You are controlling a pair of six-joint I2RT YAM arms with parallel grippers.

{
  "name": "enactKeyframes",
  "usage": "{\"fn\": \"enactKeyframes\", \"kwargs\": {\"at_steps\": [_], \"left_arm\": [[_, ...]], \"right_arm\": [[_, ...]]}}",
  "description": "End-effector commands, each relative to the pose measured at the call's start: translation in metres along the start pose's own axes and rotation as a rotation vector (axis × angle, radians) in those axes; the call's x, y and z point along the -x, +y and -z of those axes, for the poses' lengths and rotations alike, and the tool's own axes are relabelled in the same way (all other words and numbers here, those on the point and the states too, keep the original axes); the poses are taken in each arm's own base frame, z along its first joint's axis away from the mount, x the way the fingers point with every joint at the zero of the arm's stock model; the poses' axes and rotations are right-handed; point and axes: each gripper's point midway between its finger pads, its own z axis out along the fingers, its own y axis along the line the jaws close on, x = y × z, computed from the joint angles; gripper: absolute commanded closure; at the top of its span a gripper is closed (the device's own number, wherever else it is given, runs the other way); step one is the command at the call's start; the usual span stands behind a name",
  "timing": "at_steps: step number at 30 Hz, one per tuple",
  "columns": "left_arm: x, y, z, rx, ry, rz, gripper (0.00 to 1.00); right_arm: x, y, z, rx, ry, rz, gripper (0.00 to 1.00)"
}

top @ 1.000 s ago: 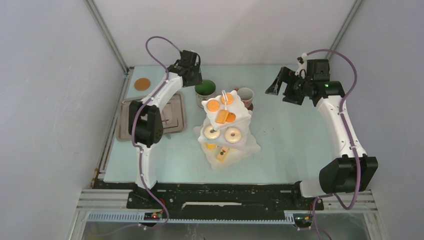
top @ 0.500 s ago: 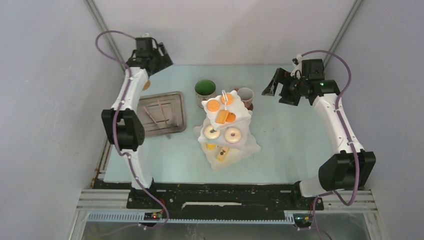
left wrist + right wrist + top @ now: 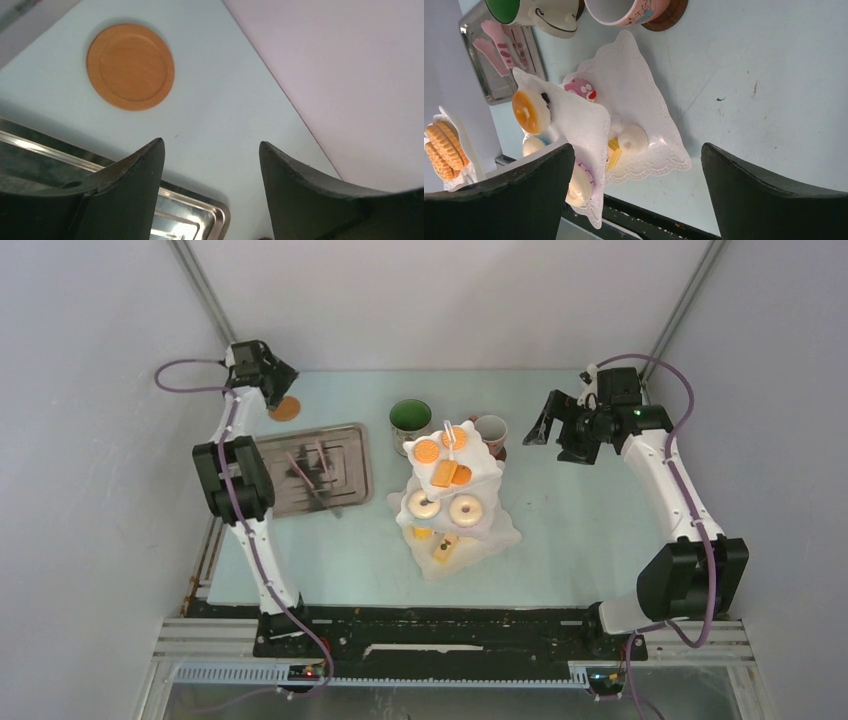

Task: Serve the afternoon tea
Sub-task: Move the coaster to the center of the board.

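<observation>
The white three-tier stand [image 3: 452, 490] holds orange biscuits [image 3: 427, 451] on top, donuts [image 3: 465, 510] in the middle and yellow cakes [image 3: 445, 547] below. Behind it stand the green-inside mug [image 3: 411, 420] and the pink mug [image 3: 490, 430], which sits on a brown coaster [image 3: 669, 17]. A bare brown coaster [image 3: 285, 408] lies at the far left. My left gripper [image 3: 278, 380] hovers over it, open and empty [image 3: 210, 145], with the coaster [image 3: 131, 66] ahead of its fingertips. My right gripper [image 3: 555, 435] hangs open right of the pink mug, facing the stand [image 3: 624, 90].
A grey metal tray [image 3: 350, 445] with pink tongs [image 3: 318, 472] lies left of the stand, its corner [image 3: 220, 215] under my left fingers. The enclosure wall [image 3: 350, 75] runs close beside the left gripper. The table's near edge is a black rail [image 3: 649, 217].
My left arm has swung from the green mug to the far left corner over the bare coaster, its jaws wider. The mug stays put. The right gripper shifted slightly nearer.
</observation>
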Motion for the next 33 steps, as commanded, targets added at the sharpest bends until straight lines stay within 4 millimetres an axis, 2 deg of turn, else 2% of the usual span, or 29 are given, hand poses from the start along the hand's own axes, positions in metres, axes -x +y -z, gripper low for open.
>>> {"fn": "enactKeyframes", "kwargs": {"at_steps": [1,7,14,22,30,33], "left_arm": [[0.023,-0.002,-0.030,-0.023,-0.094,0.166,0.25],[0.026,0.016,-0.062,0.036,-0.135,0.242,0.24],[0.011,0.035,-0.095,0.101,-0.106,0.287,0.23],[-0.022,0.059,-0.099,0.199,-0.031,0.437,0.20],[-0.062,0.053,-0.102,0.203,0.077,0.499,0.20],[-0.071,0.052,-0.102,0.198,0.090,0.518,0.19]], "right_arm": [[0.002,-0.002,0.001,-0.012,-0.010,0.005,0.00],[0.005,-0.005,0.001,-0.014,-0.015,-0.017,0.00],[0.009,-0.012,-0.001,-0.022,-0.015,-0.038,0.00],[0.013,-0.015,-0.002,-0.019,-0.017,-0.056,0.00],[0.015,-0.016,-0.004,-0.011,-0.016,-0.060,0.00],[0.014,-0.018,-0.003,-0.017,-0.013,-0.059,0.00]]}}
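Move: The coaster I'm after lies flat on the board, about 6 cm ahead of my open left hand, some 6 cm to its left and roughly 16 cm below. The metal tray's middle is about 11 cm back and nearly level sideways, just as low; the green mug stands some 4 cm back and 26 cm to the right. From my right hand the coaster is about 25 cm ahead, 60 cm to the left and 21 cm lower. I sink my left hand about 10 cm towards the coaster, reaching some 5 cm forward and a little left on the way, then ease down at the end. Meanwhile I swing the fingers roughly 20 degrees counter-clockwise and roll the hand's left side down about as much, fingers staying wide open and not yet gripping. ##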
